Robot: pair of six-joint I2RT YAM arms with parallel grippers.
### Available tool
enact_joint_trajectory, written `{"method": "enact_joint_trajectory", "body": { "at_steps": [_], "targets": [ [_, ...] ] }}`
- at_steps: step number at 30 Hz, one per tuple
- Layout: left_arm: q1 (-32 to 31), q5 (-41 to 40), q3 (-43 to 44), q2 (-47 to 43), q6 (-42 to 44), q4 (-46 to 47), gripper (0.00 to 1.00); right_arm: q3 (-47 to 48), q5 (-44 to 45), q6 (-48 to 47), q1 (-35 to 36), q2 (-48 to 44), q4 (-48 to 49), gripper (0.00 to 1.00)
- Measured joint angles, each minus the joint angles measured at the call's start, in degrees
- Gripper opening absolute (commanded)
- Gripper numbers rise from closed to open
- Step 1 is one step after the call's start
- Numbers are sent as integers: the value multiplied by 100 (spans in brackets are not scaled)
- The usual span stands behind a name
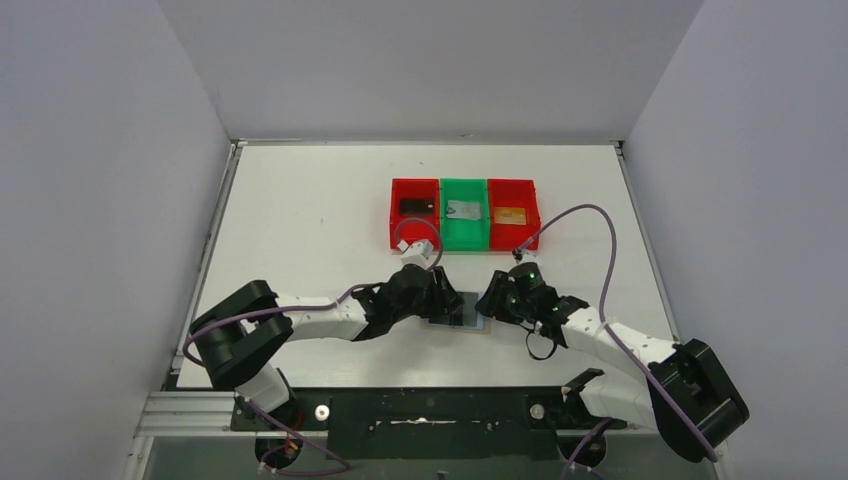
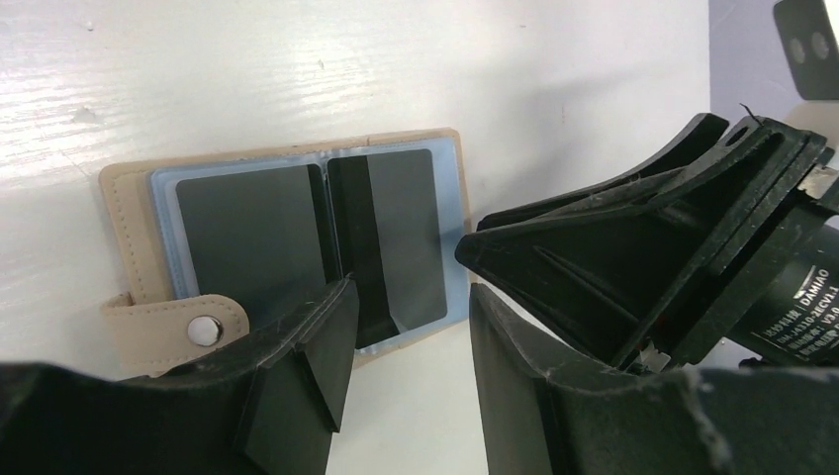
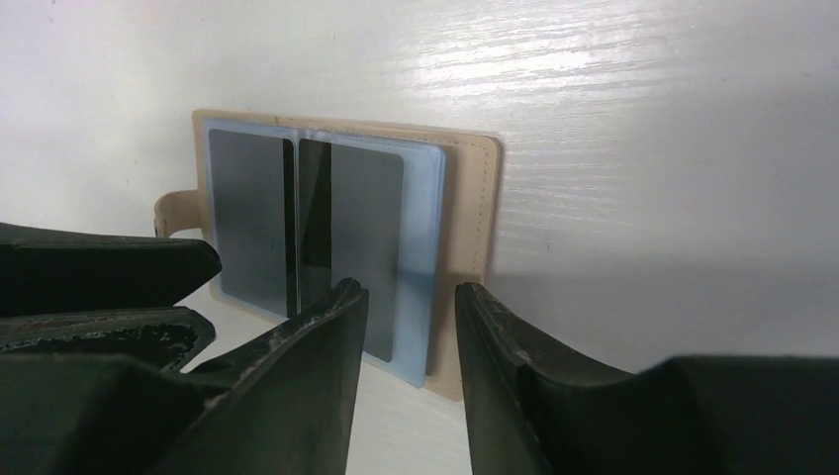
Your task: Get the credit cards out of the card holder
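Note:
The card holder [image 1: 458, 312] lies open and flat on the white table between my two grippers. In the left wrist view its tan cover [image 2: 124, 223] frames pale blue sleeves. These hold a dark credit card [image 2: 247, 233] and a second one with a black stripe [image 2: 391, 233]. The closure tab [image 2: 163, 332] sticks out at the near left. My left gripper [image 2: 411, 327] is open over the holder's near edge, with part of the holder and its striped card between its fingers. My right gripper [image 3: 408, 307] is open too, at the holder's [image 3: 470, 208] near corner, by the striped card [image 3: 361, 237].
Three bins stand in a row at the back: a red one [image 1: 397, 225] with a black card [image 1: 416, 205], a green one [image 1: 463, 238] with a silver-grey card [image 1: 462, 210], and a red one [image 1: 530, 205] with a gold-orange card [image 1: 510, 215]. The right gripper's body [image 2: 643, 257] sits close beside the left fingers.

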Motion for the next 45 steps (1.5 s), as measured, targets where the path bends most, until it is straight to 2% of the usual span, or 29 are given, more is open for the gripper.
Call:
{"method": "enact_joint_trajectory", "body": {
  "at_steps": [2, 9, 15, 28, 41, 45],
  "targets": [
    [0, 15, 2, 59, 0, -9, 45, 15, -28, -70, 22, 72, 39, 32],
    [0, 79, 90, 354, 2, -118, 45, 87, 31, -234, 26, 391, -11, 34],
    [0, 96, 468, 629, 4, -417, 45, 264, 199, -308, 39, 699, 35, 20],
    [11, -168, 809, 824, -33, -997, 47, 267, 483, -195, 61, 914, 162, 7],
    [81, 35, 949, 1078, -280, -837, 47, 236, 533, -28, 61, 933, 345, 6],
    [85, 28, 890, 1078, -363, -728, 47, 236, 525, -48, 61, 929, 352, 12]
  ]
}}
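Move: The right-hand card in the opened card holder lies about 3 cm right of the left hand point, level ahead, and some 5 cm below; the holder's spine is only 1 cm to that hand's left and its left-hand card about 5 cm left, both level ahead. From the right hand, the holder's right leather border is roughly 1 cm to the right and 3 cm down, while the right-hand card lies about 3 cm to the left. Lower the left gripper about 4 cm, easing slightly forward and right and tilting some 10 degrees, so its half-open fingers come down astride the right-hand card, between spine and outer edge. Meanwhile bring the right gripper down, then forward, about 2 cm each, and close it nearly shut on the holder's right leather border, bearing on that edge. ##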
